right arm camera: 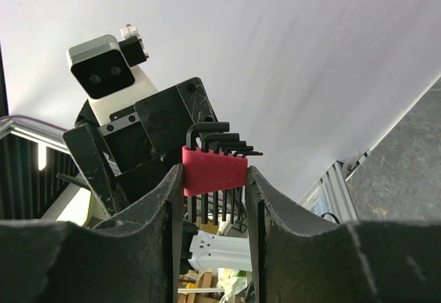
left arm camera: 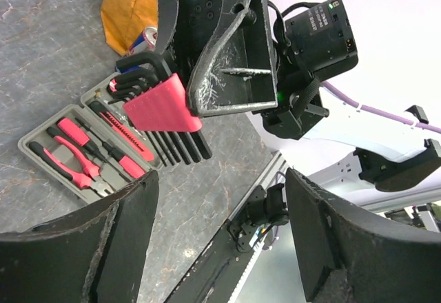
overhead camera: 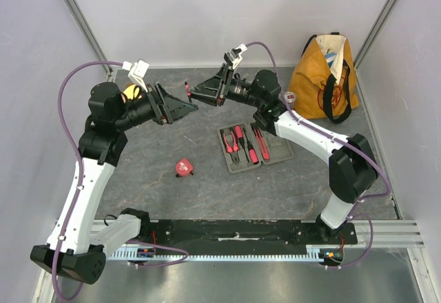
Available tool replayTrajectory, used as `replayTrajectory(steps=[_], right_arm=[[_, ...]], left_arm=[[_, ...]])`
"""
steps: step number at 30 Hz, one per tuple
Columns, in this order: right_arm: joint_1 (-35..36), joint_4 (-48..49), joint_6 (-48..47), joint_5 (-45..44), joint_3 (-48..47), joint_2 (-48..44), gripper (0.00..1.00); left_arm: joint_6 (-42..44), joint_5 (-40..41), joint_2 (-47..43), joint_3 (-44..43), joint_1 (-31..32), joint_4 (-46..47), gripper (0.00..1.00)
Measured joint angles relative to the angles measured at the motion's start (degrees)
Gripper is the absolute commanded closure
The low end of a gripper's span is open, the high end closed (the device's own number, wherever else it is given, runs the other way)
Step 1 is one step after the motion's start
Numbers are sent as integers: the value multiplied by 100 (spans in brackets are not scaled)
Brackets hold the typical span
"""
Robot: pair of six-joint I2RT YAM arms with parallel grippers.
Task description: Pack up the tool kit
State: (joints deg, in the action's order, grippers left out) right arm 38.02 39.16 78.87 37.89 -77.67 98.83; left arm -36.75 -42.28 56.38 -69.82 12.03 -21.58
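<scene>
The tool kit's grey case (overhead camera: 274, 157) lies open on the table at centre right, with red-and-black pliers and screwdrivers (overhead camera: 241, 143) in its slots. It also shows in the left wrist view as the case (left arm camera: 31, 140). A red holder of black hex keys (left arm camera: 162, 104) hangs in the air, and my right gripper (overhead camera: 192, 93) is shut on its two sides (right arm camera: 213, 168). My left gripper (overhead camera: 187, 109) faces it from the left, just apart. Its fingers (left arm camera: 131, 234) stand wide open with nothing between them. The round red tape measure (overhead camera: 183, 168) lies on the table, left of the case.
The orange tote bag (overhead camera: 324, 76) stands at the back right, with a small can (overhead camera: 289, 98) beside it. A yellow object (overhead camera: 129, 93) sits behind the left arm. The black base rail (overhead camera: 241, 231) runs along the near edge.
</scene>
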Motion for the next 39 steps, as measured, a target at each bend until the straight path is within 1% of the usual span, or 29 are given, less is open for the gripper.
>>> replayTrajectory(steps=[5,8,11,15,18,21,25,26,31,36,39], right_arm=[[0,-417,-201,-116,-2,-76,65],[0,-789,-378,-240,-17,-131,65],[0,-1480,-669,-431,-177,-149,65],[31,-2846,-1213,-866,-715,-149,65],[81,-3742,-1593,-1274,-1150,-149,65],[190,-4413,-1878,-1674,-1405,-149,65],[374,-5134,-2114,-2151,-1464,-149,66],[402,-5248,-2149,-2223,-1464,-149,66],[490,-5716,-2258,-2599,-1478,-149,66],[490,-5862,-2297,-2796,-1528,-149,66],[490,-5901,-2297,-2881,-1528,-149,66]], left_arm=[[-96,-48,70,79,0,225,20],[68,157,70,74,0,127,23],[492,538,70,68,20,-120,24],[1161,1095,68,68,175,-413,26],[1521,1373,76,72,417,-479,30],[1718,1606,122,96,680,-481,33],[1880,2094,197,205,1067,-426,39],[1915,2291,216,225,1193,-398,42],[2028,3104,400,256,1604,-313,49],[2026,3654,713,195,1716,-398,49],[2017,3884,739,192,1735,-540,49]])
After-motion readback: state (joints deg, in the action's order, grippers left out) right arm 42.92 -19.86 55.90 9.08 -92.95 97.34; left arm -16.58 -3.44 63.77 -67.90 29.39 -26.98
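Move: The hex key set, held high in the right fingertips, hangs about 5 cm ahead of the left hand, 1 cm to its right and roughly level. From the right hand, the open left fingers lie about 5 cm back and 1 cm left, level. Some 37 cm below are the open tool case, about 18 cm to the right and 3 cm ahead of the left hand, and the tape measure, about 5 cm left and 4 cm back of the left hand. Both hands sink together by nearly 10 cm and tip their fingers downward, the right one keeping its pinch on the red holder while it drifts a little forward and turns some 45 degrees. The left hand also works about 5 cm forward, rolling its left side up and narrowing its wide gap partway as its fingertips come in close to the hex key set, though no touch by them can be seen. ##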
